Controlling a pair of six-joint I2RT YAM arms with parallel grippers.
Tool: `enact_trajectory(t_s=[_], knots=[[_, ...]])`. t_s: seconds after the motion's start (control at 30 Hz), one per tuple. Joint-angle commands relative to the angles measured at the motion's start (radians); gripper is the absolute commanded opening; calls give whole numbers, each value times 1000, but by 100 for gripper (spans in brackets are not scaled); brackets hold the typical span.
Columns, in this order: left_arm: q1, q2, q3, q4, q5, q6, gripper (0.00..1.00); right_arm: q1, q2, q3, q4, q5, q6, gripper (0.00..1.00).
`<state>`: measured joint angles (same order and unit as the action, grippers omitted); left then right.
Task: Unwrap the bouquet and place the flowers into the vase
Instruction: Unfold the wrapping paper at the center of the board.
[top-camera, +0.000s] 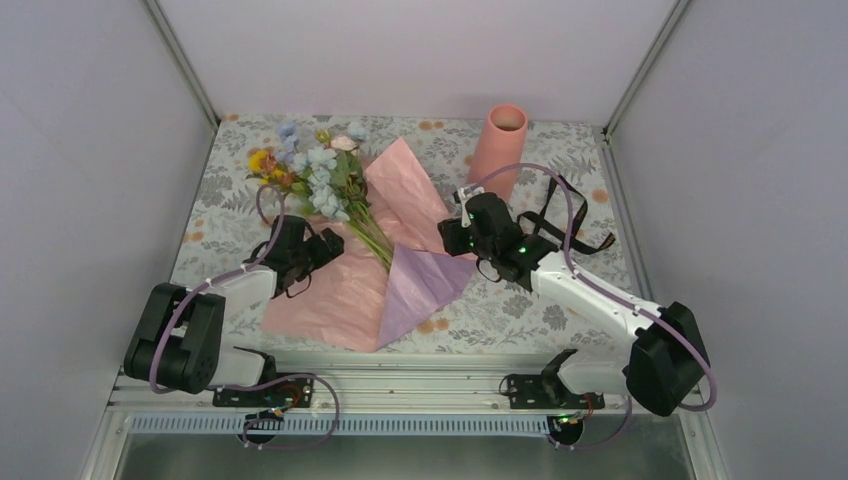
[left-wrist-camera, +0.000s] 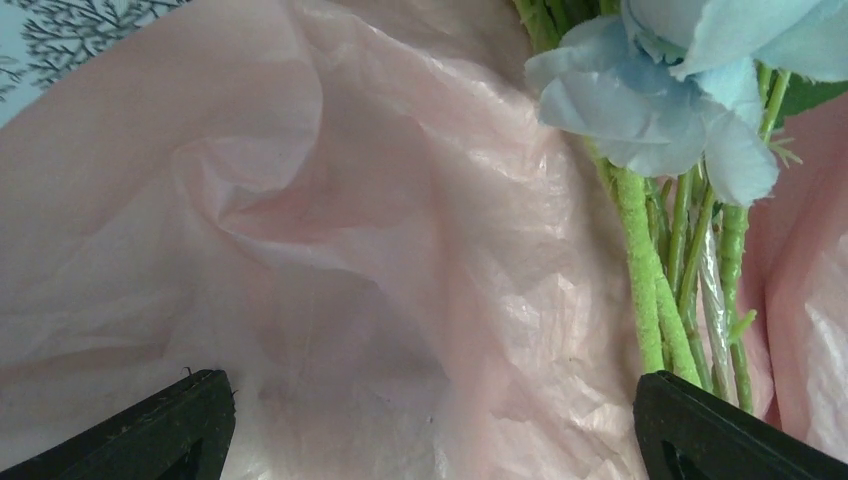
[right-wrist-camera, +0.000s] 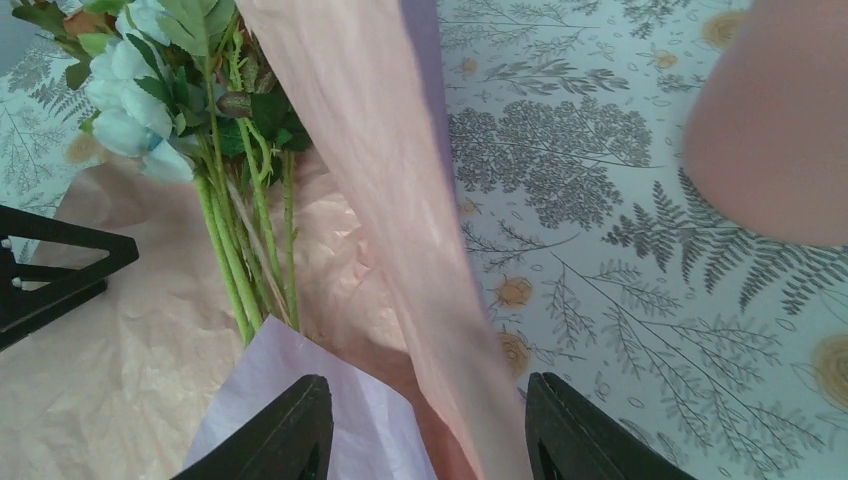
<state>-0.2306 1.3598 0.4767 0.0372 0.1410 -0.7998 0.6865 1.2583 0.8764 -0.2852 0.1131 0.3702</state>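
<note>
The bouquet lies unrolled on the table. Its flowers (top-camera: 312, 168) fan out at the back left, and the green stems (top-camera: 372, 238) run down onto the spread pink wrapping sheet (top-camera: 335, 295), which has a lilac flap (top-camera: 420, 285). My left gripper (top-camera: 325, 247) stands wide open over the sheet (left-wrist-camera: 350, 250), its right finger (left-wrist-camera: 720, 435) beside the stems (left-wrist-camera: 650, 270) below a pale blue bloom (left-wrist-camera: 660, 100). The right gripper (right-wrist-camera: 425, 430) is open, and a raised fold of the sheet (right-wrist-camera: 400, 180) hangs loose between its jaws. The salmon vase (top-camera: 500, 142) stands upright behind it.
A grey-and-orange floral tablecloth (top-camera: 520, 300) covers the table, with white walls and metal posts on three sides. The vase (right-wrist-camera: 780, 130) shows as a blur close to the right wrist camera. The left gripper's finger (right-wrist-camera: 50, 270) shows at the left of the right wrist view.
</note>
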Motion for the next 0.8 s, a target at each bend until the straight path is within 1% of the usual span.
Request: enact_trajectory(t_s=[0.0,0.2,0.33,0.4,0.5,0.57,0.7,0.73,0.77], knots=[[28,41,-42,-114,-67,-28,100,8,56,-9,88,-48,-15,50],[60,40,-51,-118,-81,-20,100,16,147,42,75,28,-28,52],[78,54,-57,-111,-64,-10,100,16,166,51,104,-45,-72,52],[80,60,-64,-98,-55,-10,100,16,176,54,118,-95,-87,51],[81,67,-69,-80,-44,-10,100,16,188,70,133,-129,-95,47],[82,76,-71,-72,-36,-6,100,16,195,88,131,-128,-93,39],[81,84,-68,-72,-26,-1,100,11,176,81,92,21,-13,10],[82,83,-68,-74,-26,0,100,5,162,64,88,59,12,6],[82,79,-68,-75,-27,2,100,0,143,40,87,94,37,5]])
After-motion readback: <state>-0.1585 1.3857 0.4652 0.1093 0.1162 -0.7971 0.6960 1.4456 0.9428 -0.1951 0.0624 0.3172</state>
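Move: Just below and ahead of the right hand, roughly 2 cm farther out, 1 cm to its left and 3 cm down, is the raised flap edge of the wrapping paper. The vase stands about 12 cm ahead and 9 cm right of that hand; the flower stems lie level with it, some 13 cm left and 14 cm down. The pink paper is directly under the left fingertips, with the stems about 7 cm to their right and the blue flowers some 10 cm ahead. Dipping about 4.5 cm over the raised flap edge, the half-open right hand then works left, rises a couple of centimetres and closes to pinch that edge, ending 3.5 cm left of its start. The left hand, fingers still wide open and resting on the pink paper, drags it left about 2.5 cm, then stops sliding sideways and creeps slightly forward. ##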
